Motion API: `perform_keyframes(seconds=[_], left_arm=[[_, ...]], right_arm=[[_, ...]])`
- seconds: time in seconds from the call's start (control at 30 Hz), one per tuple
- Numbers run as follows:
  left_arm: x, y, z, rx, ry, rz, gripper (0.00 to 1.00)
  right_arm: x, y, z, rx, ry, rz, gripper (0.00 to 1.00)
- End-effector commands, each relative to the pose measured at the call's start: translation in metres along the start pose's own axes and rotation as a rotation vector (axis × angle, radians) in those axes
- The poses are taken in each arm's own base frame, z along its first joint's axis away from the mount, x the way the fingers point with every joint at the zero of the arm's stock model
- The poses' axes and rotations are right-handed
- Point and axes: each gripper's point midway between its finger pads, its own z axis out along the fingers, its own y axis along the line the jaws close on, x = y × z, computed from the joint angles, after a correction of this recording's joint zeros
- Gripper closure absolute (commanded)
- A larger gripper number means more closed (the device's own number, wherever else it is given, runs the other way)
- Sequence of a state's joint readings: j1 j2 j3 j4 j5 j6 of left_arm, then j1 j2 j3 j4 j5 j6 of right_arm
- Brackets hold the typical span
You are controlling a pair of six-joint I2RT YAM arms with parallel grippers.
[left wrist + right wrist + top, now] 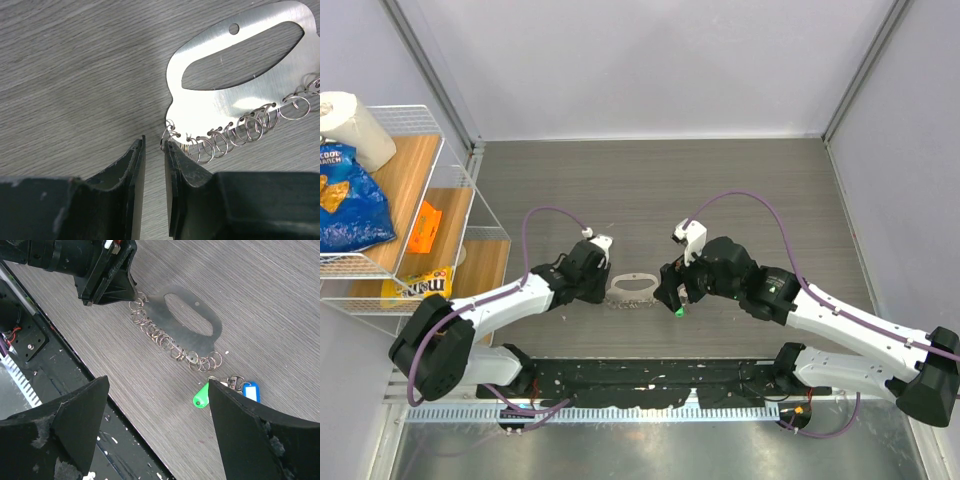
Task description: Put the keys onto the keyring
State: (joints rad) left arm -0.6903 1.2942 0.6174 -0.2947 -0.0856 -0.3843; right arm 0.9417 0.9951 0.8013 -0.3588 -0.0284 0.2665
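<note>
The keyring holder is a flat silver metal plate [632, 287] with an oval hand cutout and several small split rings [240, 131] along one edge; it lies flat on the table and shows large in the left wrist view [235, 95]. My left gripper [154, 142] is at the plate's left end, jaws a narrow gap apart with nothing between them; the end ring touches its right fingertip [172, 150]. The keys lie at the row's other end: a green tag [201, 396] and a blue tag [251, 390], partly hidden by my finger. My right gripper [159, 382] hovers above them, wide open and empty.
A white wire rack [455, 190] stands at the left with a blue chip bag [348, 200], a paper roll [355, 125], an orange packet [423, 228] and a yellow candy bag [420, 285]. A black base rail [640, 380] runs along the near table edge.
</note>
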Motion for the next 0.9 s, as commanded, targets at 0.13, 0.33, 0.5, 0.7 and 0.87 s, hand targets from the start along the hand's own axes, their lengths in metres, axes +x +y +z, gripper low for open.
perform_keyframes(seconds=[0.13, 0.33, 0.5, 0.7, 0.87], left_arm=[[-0.025, -0.008, 0.000, 0.032, -0.068, -0.003, 0.74], [-0.025, -0.012, 0.003, 0.057, -0.066, 0.002, 0.79], [-0.023, -0.016, 0.007, 0.075, -0.055, 0.009, 0.84], [-0.022, -0.016, 0.008, 0.075, -0.054, 0.014, 1.00], [-0.027, -0.014, 0.000, 0.070, -0.083, 0.018, 1.00]], right_arm=[[-0.008, 0.006, 0.002, -0.018, -0.040, 0.008, 0.14], [-0.009, 0.007, 0.001, -0.021, -0.042, 0.006, 0.14], [-0.008, 0.007, 0.001, -0.017, -0.040, 0.006, 0.14], [-0.008, 0.007, 0.000, -0.016, -0.042, 0.008, 0.14], [-0.008, 0.008, -0.001, -0.017, -0.043, 0.005, 0.14]])
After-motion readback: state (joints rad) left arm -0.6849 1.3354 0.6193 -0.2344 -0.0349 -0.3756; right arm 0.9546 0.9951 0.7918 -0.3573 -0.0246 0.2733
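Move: The end ring at the near-left corner of the metal plate lies about 1 cm right of the left hand's point and 1 cm below, level with it fore and aft. The plate's middle is some 7 cm right and 3 cm ahead; the green key tag is roughly 16 cm right and 2 cm back, the blue tag 20 cm right and 2 cm ahead. From the idle right hand, the end ring lies about 13 cm left, 4 cm ahead and 16 cm below. The left fingers pinch the plate's end ring between their tips, closing from about a quarter open to practically shut. As they close, the hand eases about 1 cm to the right towards the ring, sinking only slightly and hardly turning. ##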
